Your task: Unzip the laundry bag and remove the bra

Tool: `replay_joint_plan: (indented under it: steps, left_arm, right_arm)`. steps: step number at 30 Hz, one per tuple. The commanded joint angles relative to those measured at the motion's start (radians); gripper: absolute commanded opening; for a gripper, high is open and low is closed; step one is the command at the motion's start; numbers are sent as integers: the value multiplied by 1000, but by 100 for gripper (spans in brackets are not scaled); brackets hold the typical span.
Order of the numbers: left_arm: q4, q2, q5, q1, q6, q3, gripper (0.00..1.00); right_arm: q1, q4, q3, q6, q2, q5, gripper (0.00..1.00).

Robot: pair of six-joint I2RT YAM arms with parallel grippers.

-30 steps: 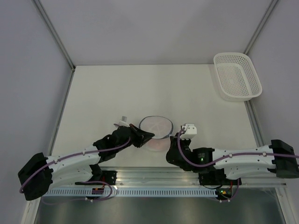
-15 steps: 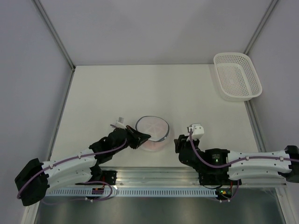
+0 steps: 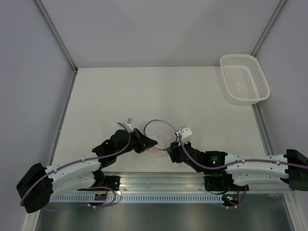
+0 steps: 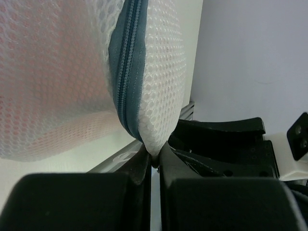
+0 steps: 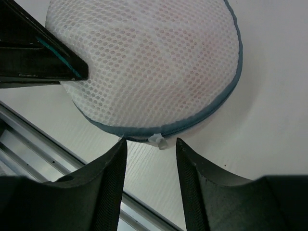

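The round white mesh laundry bag [image 3: 160,134] with its grey zipper rim [image 5: 202,115] stands near the table's front edge, tilted up on its left side. My left gripper [image 3: 150,141] is shut on the bag's mesh edge [image 4: 153,151] beside the zipper [image 4: 127,72]. The salmon-pink bra [image 5: 159,62] shows through the mesh inside the bag. My right gripper [image 5: 150,144] is open, its fingers on either side of the small white zipper pull [image 5: 159,140], close below it and not touching it. The zipper looks closed.
A white perforated plastic basket [image 3: 244,79] stands at the table's far right corner. The metal rail [image 3: 159,185] of the arm bases runs along the near edge just below the bag. Grey walls close in the table on three sides.
My right gripper has swung back left to the bag's near edge after pulling away to the right. My left gripper still holds the bag, now shifted slightly right and back.
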Motion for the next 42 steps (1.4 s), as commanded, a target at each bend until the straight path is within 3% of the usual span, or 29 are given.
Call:
replay_joint_plan:
  steps: [1, 5, 8, 11, 14, 25, 30, 36, 37, 38, 41, 42]
  left_arm:
    - [60, -6, 96, 15, 97, 4, 2]
    - [76, -9, 145, 39, 108, -10, 2]
    - [93, -8, 178, 53, 116, -20, 2]
    - [87, -9, 208, 75, 131, -20, 2]
    - [74, -3, 242, 96, 159, -16, 2]
    - [-196, 49, 408, 245, 428, 111, 2]
    - [-256, 213, 488, 309, 629, 260, 2]
    - [-184, 501, 575, 323, 673, 535, 4]
    - [-189, 526, 580, 323, 659, 567, 13]
    - [-195, 543, 572, 323, 613, 605, 36]
    - [-198, 516, 481, 319, 533, 552, 64]
    - [-197, 490, 450, 317, 515, 518, 67]
  right_arm:
    - [-22, 74, 15, -53, 37, -82, 50]
    - [-43, 91, 15, -62, 69, -92, 47]
    - [-57, 100, 8, -59, 89, -84, 38]
    - [-63, 90, 6, -51, 97, -60, 14]
    - [-65, 53, 9, -43, 89, -29, 0]
    - [-65, -200, 65, -13, 17, 98, 1]
    - [-65, -246, 75, -25, -18, 92, 0]
    - [-65, -219, 89, -31, -31, 36, 0]
    - [-65, -214, 89, -31, -29, 30, 0]
    - [-65, -202, 91, -31, -29, 25, 0]
    - [-65, -175, 89, -33, -22, 11, 0]
    - [-65, -164, 86, -31, -20, 6, 0]
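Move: The zip pull sits almost between the right gripper's open fingers, about 2 cm below and 1 cm ahead, roughly 1 cm left. The middle of the laundry bag lies some 6 cm ahead of the right hand and 3 cm left, about level. From the left gripper, already pinching the bag's edge, the pull is about 5 cm right, 3 cm back and slightly lower; the bag's middle is 3 cm ahead and 2 cm right, slightly lower. Sink the right gripper about 2 cm onto the zip pull and pinch it shut, then draw the pull some 4 cm right, rising slightly. Keep the left fingers shut on the bag's edge, easing slightly left, then sweep them forward and back to the right, about 9 cm forward in all, turning clockwise and opening late in the sweep to let go. ##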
